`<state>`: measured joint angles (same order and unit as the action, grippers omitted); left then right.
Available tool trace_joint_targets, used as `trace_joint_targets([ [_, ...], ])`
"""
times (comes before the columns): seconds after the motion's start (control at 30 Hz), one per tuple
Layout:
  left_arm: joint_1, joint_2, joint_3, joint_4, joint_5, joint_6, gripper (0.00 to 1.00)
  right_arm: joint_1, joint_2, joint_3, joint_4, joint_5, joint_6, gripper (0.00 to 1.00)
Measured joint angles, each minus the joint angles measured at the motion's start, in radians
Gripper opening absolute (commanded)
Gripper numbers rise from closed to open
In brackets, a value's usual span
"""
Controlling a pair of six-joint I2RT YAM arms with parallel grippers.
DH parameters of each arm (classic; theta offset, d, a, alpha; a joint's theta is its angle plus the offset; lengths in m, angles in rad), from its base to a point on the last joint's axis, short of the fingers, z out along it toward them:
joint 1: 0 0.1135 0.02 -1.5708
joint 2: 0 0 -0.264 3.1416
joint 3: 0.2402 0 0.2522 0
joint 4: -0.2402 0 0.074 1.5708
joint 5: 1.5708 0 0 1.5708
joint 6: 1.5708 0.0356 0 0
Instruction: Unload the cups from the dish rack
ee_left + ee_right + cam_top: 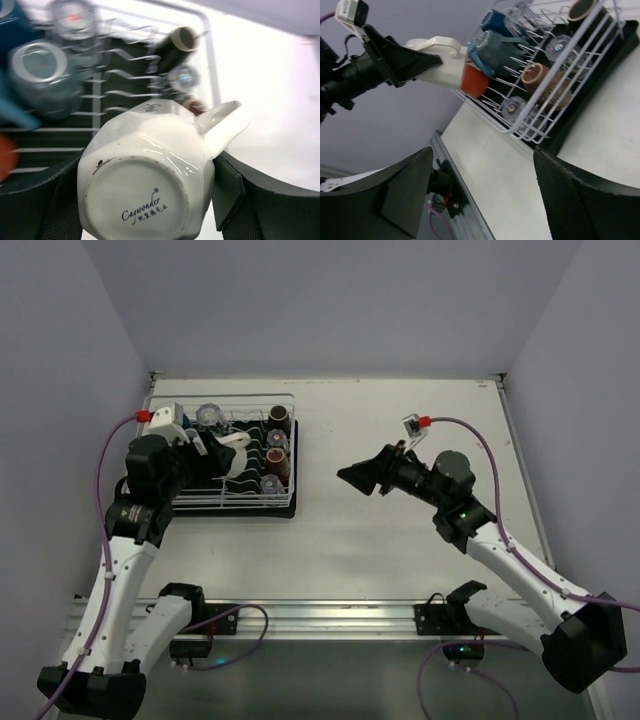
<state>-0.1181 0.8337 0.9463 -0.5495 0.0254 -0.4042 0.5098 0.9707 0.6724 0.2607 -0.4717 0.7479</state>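
My left gripper (224, 452) is shut on a cream mug (237, 454) just above the dish rack (240, 503). In the left wrist view the mug (145, 170) fills the space between the jaws, bottom towards the camera and handle up to the right. The right wrist view shows the same mug (442, 67) lifted over the rack. Still in the rack are dark brown cups (277, 439), glass tumblers (210, 415), a teal mug (492, 45) and an orange cup (474, 80). My right gripper (355, 478) hangs open over the mid table, holding nothing.
The rack sits at the table's far left, close to the left wall. A metal rail (320, 618) runs along the near edge between the arm bases. Bare table surface (400, 540) lies between the rack and my right arm.
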Motion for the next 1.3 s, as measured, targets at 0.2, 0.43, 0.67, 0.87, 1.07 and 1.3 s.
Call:
trace_joint_targets([
  [0.2,-0.018,-0.030,-0.099,0.302,0.307,-0.190,0.00,0.075,0.062,-0.001,0.216,-0.021,0.087,0.70],
  [0.43,-0.109,-0.007,-0.182,0.584,0.456,-0.382,0.00,0.195,0.174,0.029,0.359,-0.017,0.097,0.70],
  [0.67,-0.212,-0.007,-0.236,0.790,0.518,-0.507,0.00,0.219,0.258,0.113,0.399,-0.018,0.097,0.64],
  [0.87,-0.235,-0.009,-0.311,0.869,0.521,-0.581,0.00,0.243,0.288,0.161,0.416,-0.021,0.091,0.60],
  [1.07,-0.269,-0.010,-0.356,0.927,0.482,-0.652,0.12,0.257,0.344,0.167,0.494,-0.056,0.129,0.38],
  [1.3,-0.291,-0.035,-0.381,1.000,0.460,-0.739,0.51,0.266,0.334,0.106,0.656,-0.073,0.198,0.00],
])
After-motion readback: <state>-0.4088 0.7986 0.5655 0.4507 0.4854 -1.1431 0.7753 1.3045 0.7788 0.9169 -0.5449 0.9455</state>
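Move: The white mug is already held in the left gripper, its middle about 3 cm ahead, 2 cm right and 2 cm below. The right gripper waits roughly 36 cm to the left hand's right and 4 cm back, so the mug lies about 34 cm left and 7 cm ahead of it, slightly lower. Below in the rack, from the left hand, the brown cup is some 16 cm right, 6 cm ahead, and the clear tumbler 15 cm right, 1 cm ahead, both 18 cm down. Carry the white mug right about 17 cm in the left gripper, also rising and drawing back, while turning clockwise and rolling the hand's left side down; keep its grip. Meet it with the open right gripper, going left some 10 cm, up and a little back, then shut the right fingers to pinch the mug's rim wall near the handle. ##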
